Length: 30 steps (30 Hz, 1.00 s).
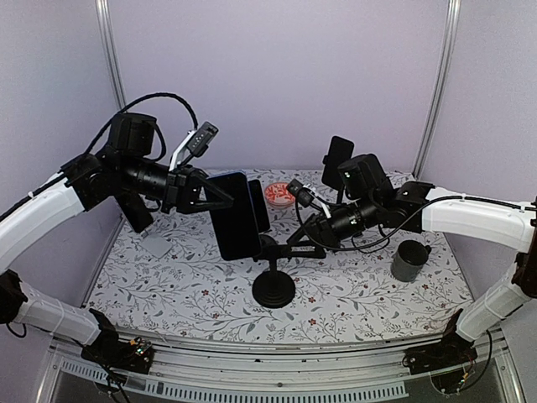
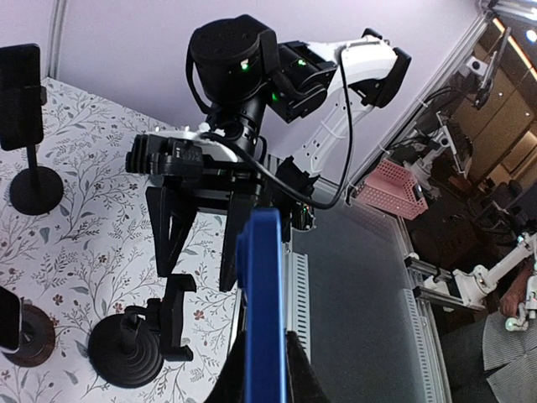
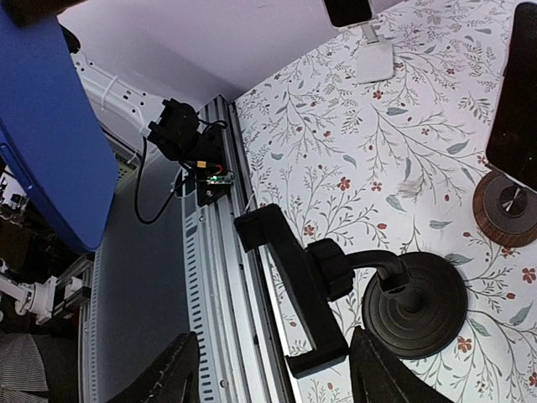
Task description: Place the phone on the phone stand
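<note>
A phone in a blue case [image 1: 235, 214] hangs upright above the table, left of centre, and my left gripper [image 1: 220, 197] is shut on its edge. In the left wrist view the phone [image 2: 262, 285] shows edge-on, pinched between my fingers [image 2: 220, 382]. The black phone stand [image 1: 273, 290] stands just right of and below it, on a round base. Its clamp cradle [image 3: 294, 285] lies between the spread fingers of my right gripper [image 3: 273, 369], which is open and touches neither side. That right gripper [image 1: 302, 238] hovers beside the stand's head.
Behind stand a black phone on a tall stand [image 1: 337, 159], a white stand with a device [image 1: 195, 143], a dark phone on a wooden base [image 1: 260, 206] and a small bowl of red pieces [image 1: 279, 195]. A grey cup [image 1: 409, 260] is at the right.
</note>
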Motion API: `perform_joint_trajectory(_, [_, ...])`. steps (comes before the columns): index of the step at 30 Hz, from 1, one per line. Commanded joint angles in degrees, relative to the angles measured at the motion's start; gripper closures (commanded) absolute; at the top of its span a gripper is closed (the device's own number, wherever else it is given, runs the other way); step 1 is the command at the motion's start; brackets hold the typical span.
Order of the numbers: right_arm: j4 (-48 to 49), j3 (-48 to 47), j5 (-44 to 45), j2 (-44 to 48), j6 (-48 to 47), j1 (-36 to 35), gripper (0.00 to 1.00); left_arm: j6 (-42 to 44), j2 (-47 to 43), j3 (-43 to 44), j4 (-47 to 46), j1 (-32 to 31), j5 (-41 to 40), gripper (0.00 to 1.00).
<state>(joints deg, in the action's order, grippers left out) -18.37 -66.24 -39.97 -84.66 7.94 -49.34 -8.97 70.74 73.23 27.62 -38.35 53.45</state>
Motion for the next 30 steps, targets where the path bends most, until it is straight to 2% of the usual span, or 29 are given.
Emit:
perform_joint_trajectory(1, [0.3, 0.6, -3.9, 0.0, 0.3, 0.0, 0.39, 2.3, -0.7, 0.8, -0.1, 0.0, 2.0, 1.0])
perform_joint_trajectory(5, [-1.2, 1.1, -0.4, -0.4, 0.1, 0.1, 0.4, 3.9, 0.4, 0.9, 0.2, -0.8, 3.3, 1.0])
perform_joint_trajectory(10, [-2.0, 2.2, -0.3, -0.5, -1.4, 0.1, 0.41, 7.6, 2.8, 2.5, 2.1, -3.2, 4.4, 1.0])
perform_joint_trajectory(24, [-1.8, 1.4, -2.0, -1.5, -5.5, 0.0, 0.66, 10.2, 8.1, 4.7, 2.4, -7.0, 3.8, 1.0])
perform_joint_trajectory(30, [-0.5, 1.4, -1.5, -1.9, -5.2, 0.1, 0.63, 10.4, 9.0, 4.7, 2.4, -7.7, 4.0, 1.0])
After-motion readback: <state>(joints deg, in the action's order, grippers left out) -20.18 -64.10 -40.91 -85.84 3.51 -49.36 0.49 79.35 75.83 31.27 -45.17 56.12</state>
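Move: The left hand holds the phone; the head of the black phone stand lies about 10 cm to its right, roughly 2 cm farther out and some 14 cm lower. From the half-open right hand, that head is about 4 cm left, 1 cm farther out and 3 cm lower. The stand's round base is about 5 cm farther out than the head and 16 cm below it; the phone on the small stand is some 12 cm beyond the head and 4 cm left of it. After barely moving at first, the left hand, keeping its grip on the phone's edge, carries it right and down about 4 cm each way and a little back towards the stand's head, turning clockwise some 10 degrees. The right hand sinks nearly 3 cm at the near right end of the head while its half-open fingers narrow to about a third open on either side of the lip, though contact can't be made out. ##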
